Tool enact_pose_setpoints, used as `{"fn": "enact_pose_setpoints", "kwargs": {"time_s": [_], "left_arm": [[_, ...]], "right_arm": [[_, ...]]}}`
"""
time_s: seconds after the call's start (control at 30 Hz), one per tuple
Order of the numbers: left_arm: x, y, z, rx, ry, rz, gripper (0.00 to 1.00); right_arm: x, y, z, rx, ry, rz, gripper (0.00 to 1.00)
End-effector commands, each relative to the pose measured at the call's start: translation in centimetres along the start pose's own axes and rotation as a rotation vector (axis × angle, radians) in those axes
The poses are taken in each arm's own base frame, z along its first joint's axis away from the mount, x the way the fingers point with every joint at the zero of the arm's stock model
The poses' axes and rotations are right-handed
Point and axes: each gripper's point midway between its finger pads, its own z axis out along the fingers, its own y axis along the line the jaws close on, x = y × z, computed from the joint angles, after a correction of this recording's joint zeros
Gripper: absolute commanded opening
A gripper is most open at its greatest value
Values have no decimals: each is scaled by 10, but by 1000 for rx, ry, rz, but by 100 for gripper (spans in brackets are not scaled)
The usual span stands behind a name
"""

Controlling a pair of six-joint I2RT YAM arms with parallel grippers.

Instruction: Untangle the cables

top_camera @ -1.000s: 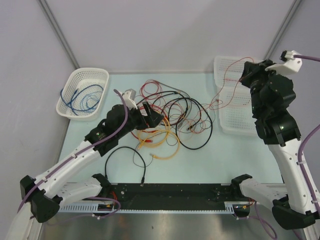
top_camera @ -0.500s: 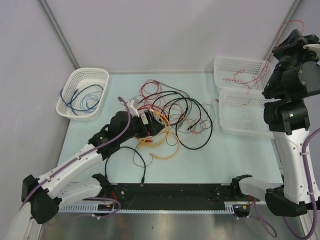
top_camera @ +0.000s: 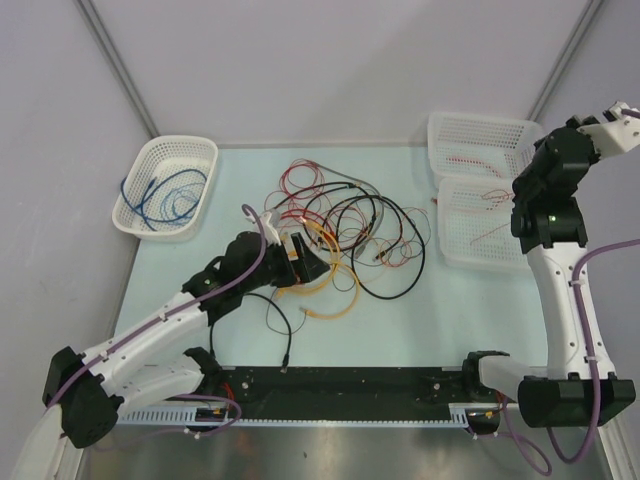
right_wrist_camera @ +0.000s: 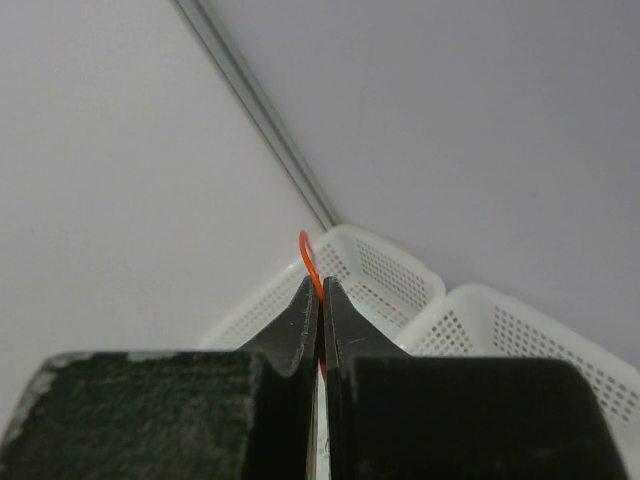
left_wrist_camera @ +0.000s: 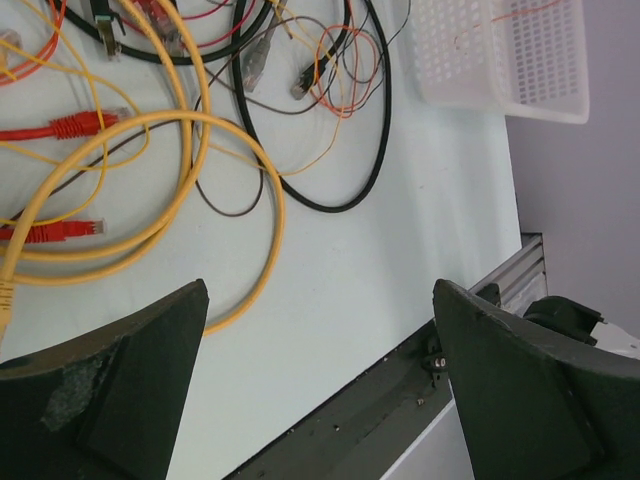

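The cables [top_camera: 345, 230] lie tangled mid-table: red, black and a yellow cable [top_camera: 330, 290]. My left gripper [top_camera: 305, 258] hovers open over the tangle's near-left side. In the left wrist view the left gripper [left_wrist_camera: 320, 290] holds nothing, with the yellow cable [left_wrist_camera: 190, 130], red plugs [left_wrist_camera: 75, 125] and a black cable [left_wrist_camera: 375, 150] ahead of it. My right arm [top_camera: 555, 200] is raised at the right. The right gripper [right_wrist_camera: 320, 285] is shut on a thin red wire [right_wrist_camera: 306, 250] that loops out above its tips. Thin red wire [top_camera: 470, 160] also lies across the right baskets.
A white basket [top_camera: 131, 222] at the left holds a blue cable [top_camera: 160, 195]. Two white baskets [top_camera: 480, 118] [top_camera: 470, 260] stand at the right, one also in the left wrist view as basket [left_wrist_camera: 500, 60]. A separate black cable loop [top_camera: 250, 300] lies near the front rail [top_camera: 350, 385].
The right arm drew the thin red wire off the tangle, swung up and right, then came lower; the wire now rests in the baskets. The left gripper slid slightly nearer.
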Motion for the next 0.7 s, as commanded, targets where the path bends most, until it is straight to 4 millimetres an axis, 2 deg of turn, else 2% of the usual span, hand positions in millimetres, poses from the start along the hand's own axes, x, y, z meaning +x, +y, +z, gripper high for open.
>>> {"fn": "enact_pose_setpoints", "kwargs": {"time_s": [0.0,0.17,0.2,0.27,0.33,0.47,0.5,0.57,0.6,0.63,0.67], "left_arm": [[3,-4,-3,39,-3,-24,98],[7,4,-5,25,-13,-20,98],[7,4,-6,29,-20,-19,98],[10,7,-6,24,-17,-19,98],[11,9,-5,18,-9,-20,98],[12,9,-5,15,-4,-17,98],[11,9,-5,16,-3,-16,98],[10,8,-4,13,-2,-14,98],[9,7,-4,15,-2,-12,98],[9,6,-4,15,-2,-13,98],[9,6,-3,13,-1,-13,98]], "right_arm": [[24,-26,8,83,18,37,0],[72,-47,22,119,84,4,0],[91,-50,25,129,129,-25,0],[112,-56,27,158,178,-24,0],[137,-65,25,200,247,-29,0],[163,-72,14,206,324,-26,1],[166,-67,12,177,339,-23,30],[163,-61,7,150,341,-35,61],[160,-60,5,151,332,-39,87],[157,-58,3,148,323,-42,97],[148,-52,-3,129,303,-47,100]]}}
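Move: The shut right fingers hold a thin red cable above the near right bin, whose middle lies about 6 cm to their right, 2 cm ahead and roughly 40 cm below. The far right bin is some 20 cm ahead and 4 cm right; the black cable loop is about 27 cm left and 4 cm back. From the left hand the near bin is roughly 52 cm right, 14 cm ahead and 13 cm lower. Still pinching the thin red cable, the right hand sinks quickly, about 19 cm, towards the left part of the near bin, easing slightly forward while its fingers tip down some 20 degrees; near the bottom they open wide and let the cable go. The left hand, open and empty, settles about 2 cm lower. ##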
